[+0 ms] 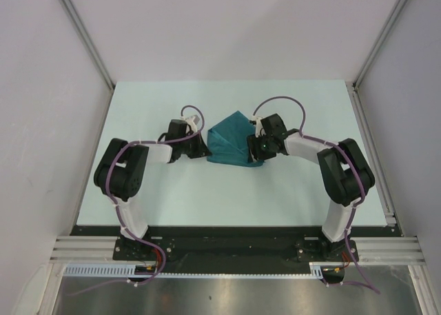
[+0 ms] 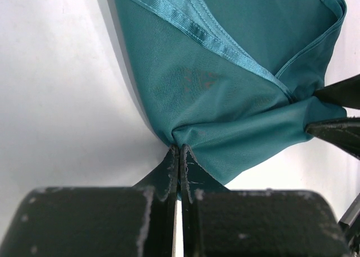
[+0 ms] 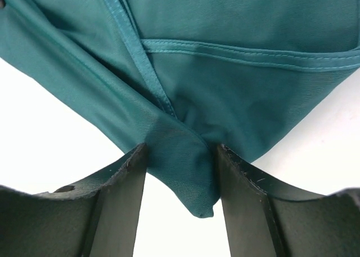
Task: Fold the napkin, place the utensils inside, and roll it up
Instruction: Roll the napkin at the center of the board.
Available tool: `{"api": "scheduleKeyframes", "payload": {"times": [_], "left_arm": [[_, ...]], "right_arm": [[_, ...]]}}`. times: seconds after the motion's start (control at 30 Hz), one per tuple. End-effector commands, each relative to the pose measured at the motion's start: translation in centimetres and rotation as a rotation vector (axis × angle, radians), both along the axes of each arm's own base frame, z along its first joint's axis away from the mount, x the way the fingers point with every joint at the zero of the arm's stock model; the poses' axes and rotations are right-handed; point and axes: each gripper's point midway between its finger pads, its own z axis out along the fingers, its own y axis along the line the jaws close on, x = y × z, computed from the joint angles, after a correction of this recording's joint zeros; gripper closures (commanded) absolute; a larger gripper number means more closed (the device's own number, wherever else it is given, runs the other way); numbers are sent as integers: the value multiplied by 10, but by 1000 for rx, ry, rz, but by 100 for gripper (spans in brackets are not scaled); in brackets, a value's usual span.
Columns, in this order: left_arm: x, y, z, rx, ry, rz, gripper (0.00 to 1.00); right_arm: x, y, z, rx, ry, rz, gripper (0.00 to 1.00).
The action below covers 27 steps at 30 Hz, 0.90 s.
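Observation:
The dark teal napkin [image 1: 233,141] lies bunched and partly folded in the middle of the white table, between my two grippers. On its left side, my left gripper [image 1: 204,150] is shut on a pinched corner of the napkin [image 2: 225,71]; the left wrist view has the left gripper [image 2: 180,150] with its jaws pressed together on the cloth. On the napkin's right side, my right gripper [image 1: 256,154] stands open. A loose corner of the napkin [image 3: 236,54] hangs between the spread fingers of the right gripper [image 3: 181,153]. The utensils are out of view.
The white table [image 1: 172,191] is walled in by pale panels at the back and on both sides. Aluminium posts [image 1: 83,32] run along the corners, and a rail [image 1: 375,156] lines the right edge. Both arm bases sit at the near edge.

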Motion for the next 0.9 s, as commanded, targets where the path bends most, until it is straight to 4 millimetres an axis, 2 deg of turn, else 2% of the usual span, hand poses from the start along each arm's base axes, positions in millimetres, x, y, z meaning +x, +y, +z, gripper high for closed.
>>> {"api": "scheduleKeyframes", "payload": {"times": [0.0, 0.1, 0.27, 0.43, 0.47, 0.57, 0.6, 0.63, 0.67, 0.7, 0.87], "left_arm": [[-6, 10, -21, 65, 58, -18, 100], [-6, 9, -23, 69, 65, -30, 100], [-6, 10, -24, 87, 76, -46, 100], [-4, 10, -22, 101, 79, -65, 100], [-5, 10, -22, 101, 83, -68, 100], [-4, 9, -22, 101, 86, -71, 100], [-5, 9, -23, 101, 92, -74, 100], [-5, 8, -23, 100, 96, -76, 100], [-5, 8, -23, 100, 95, -77, 100], [-5, 8, -23, 99, 95, -78, 100], [-5, 8, -24, 97, 96, -79, 100]], "right_arm": [[-32, -4, -10, -27, 93, 18, 42], [-24, -3, 2, -25, 57, 18, 37], [5, 5, 52, -22, -96, 57, 27], [12, 25, 85, -53, -289, 144, 20], [4, 34, 87, -72, -323, 177, 19], [-2, 48, 88, -126, -424, 255, 18], [-13, 54, 78, -159, -442, 320, 17], [-14, 63, 79, -148, -479, 346, 17], [-11, 59, 75, -193, -508, 331, 17], [-17, 62, 65, -208, -506, 358, 17], [-16, 70, 47, -237, -516, 417, 19]]}}
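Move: The middle of the napkin's near rolled edge lies about 6 cm to the right hand's left, 3 cm nearer the base and 1 cm below. This hand is at the roll's right end, which is some 2 cm to its right and 3 cm back; the napkin's far corner is roughly 15 cm ahead and 5 cm left. From the left hand, shut at the roll's left end, that middle is about 7 cm right and 2 cm back. The right fingertips come off the right end of the roll as they spread from half to mostly open. The hand eases back a little, rises over 7 cm while swinging left, then draws back and sinks part way beside the roll's middle, about 7 cm to the left in all, turning some 25 degrees counter-clockwise with its fingers tilting forward. The left hand keeps its shut tips on the roll's left end. ##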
